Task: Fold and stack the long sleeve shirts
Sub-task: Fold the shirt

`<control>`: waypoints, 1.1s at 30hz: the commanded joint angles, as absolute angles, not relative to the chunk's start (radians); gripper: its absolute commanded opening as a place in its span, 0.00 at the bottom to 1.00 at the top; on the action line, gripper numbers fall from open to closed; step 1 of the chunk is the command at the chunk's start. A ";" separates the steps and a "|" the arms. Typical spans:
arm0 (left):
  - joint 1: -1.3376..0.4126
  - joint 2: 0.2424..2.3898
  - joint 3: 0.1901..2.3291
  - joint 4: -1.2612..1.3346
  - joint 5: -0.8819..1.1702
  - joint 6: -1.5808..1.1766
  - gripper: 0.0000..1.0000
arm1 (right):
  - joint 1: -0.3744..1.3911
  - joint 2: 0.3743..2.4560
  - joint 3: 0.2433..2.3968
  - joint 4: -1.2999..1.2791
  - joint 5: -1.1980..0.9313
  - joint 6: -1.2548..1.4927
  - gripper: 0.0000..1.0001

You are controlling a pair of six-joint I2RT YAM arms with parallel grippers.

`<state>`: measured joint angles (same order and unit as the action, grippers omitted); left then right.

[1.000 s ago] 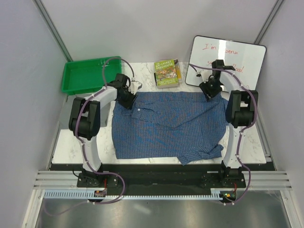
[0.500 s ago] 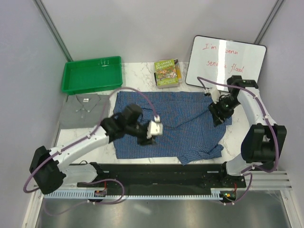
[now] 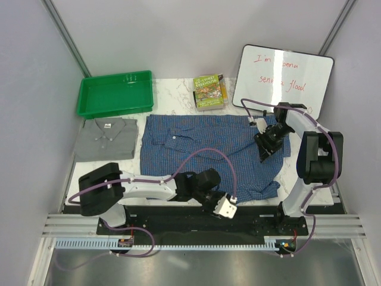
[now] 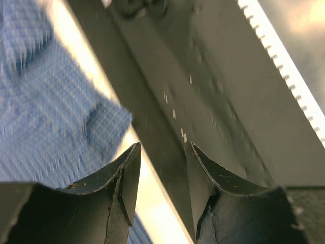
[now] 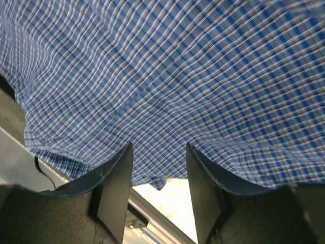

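The blue checked long sleeve shirt [image 3: 202,152] lies spread flat on the white table, collar to the right, one sleeve bunched at the front right. The plain grey shirt [image 3: 107,138] lies folded at the left. My left gripper [image 3: 226,207] hovers low over the table's front edge by the blue shirt's sleeve end; in the left wrist view it [image 4: 163,147] is open and empty, with blue cloth [image 4: 45,117] off to its left. My right gripper [image 3: 264,154] is over the shirt's right side. It [image 5: 159,147] is open just above the checked cloth [image 5: 177,76], holding nothing.
A green tray [image 3: 114,92] stands at the back left. A book [image 3: 209,91] lies at the back middle and a whiteboard [image 3: 283,74] leans at the back right. A black rail [image 4: 167,91] runs along the table's front edge.
My left arm swung from the folded sleeve's cuff at the back left across to the front edge, uncovering the grey shirt. My right gripper came forward from the back edge onto the shirt's right side.
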<state>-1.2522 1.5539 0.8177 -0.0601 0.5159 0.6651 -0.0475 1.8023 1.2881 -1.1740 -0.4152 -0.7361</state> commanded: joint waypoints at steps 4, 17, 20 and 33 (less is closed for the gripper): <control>-1.302 1.699 0.923 0.144 0.419 0.752 0.51 | -0.044 1.850 1.331 -1.104 -0.439 -0.698 0.52; -1.316 1.822 0.999 0.057 0.322 0.795 0.28 | -0.044 1.910 1.348 -1.080 -0.410 -0.701 0.52; -1.315 1.789 1.012 0.006 0.342 0.781 0.03 | -0.046 1.925 1.354 -1.071 -0.393 -0.704 0.52; -1.313 1.473 1.022 -0.110 0.679 0.701 0.02 | -0.044 1.994 1.416 -1.046 -0.367 -0.689 0.52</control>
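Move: The shirt's near edge, which the left hand goes for, lies about 5 cm to its right, 3 cm ahead and 4 cm below; the table's near edge runs level under that hand, and the shirt's near right corner is roughly 23 cm right and 7 cm ahead. The right hand hangs above the shirt's right panel, about 5 cm below and 4 cm ahead of it; that corner sits 6 cm right and 12 cm back from it. Rightward about 5 cm, slightly forward and down, the left hand takes its half-open fingers to the shirt's near edge, shuts them to pinch the cloth, then lifts it some 10 cm, easing back a little. Meanwhile the right hand, fingers staying half open, creeps forward and down about 4 cm each way towards the right panel; whether it touches can't be seen. ##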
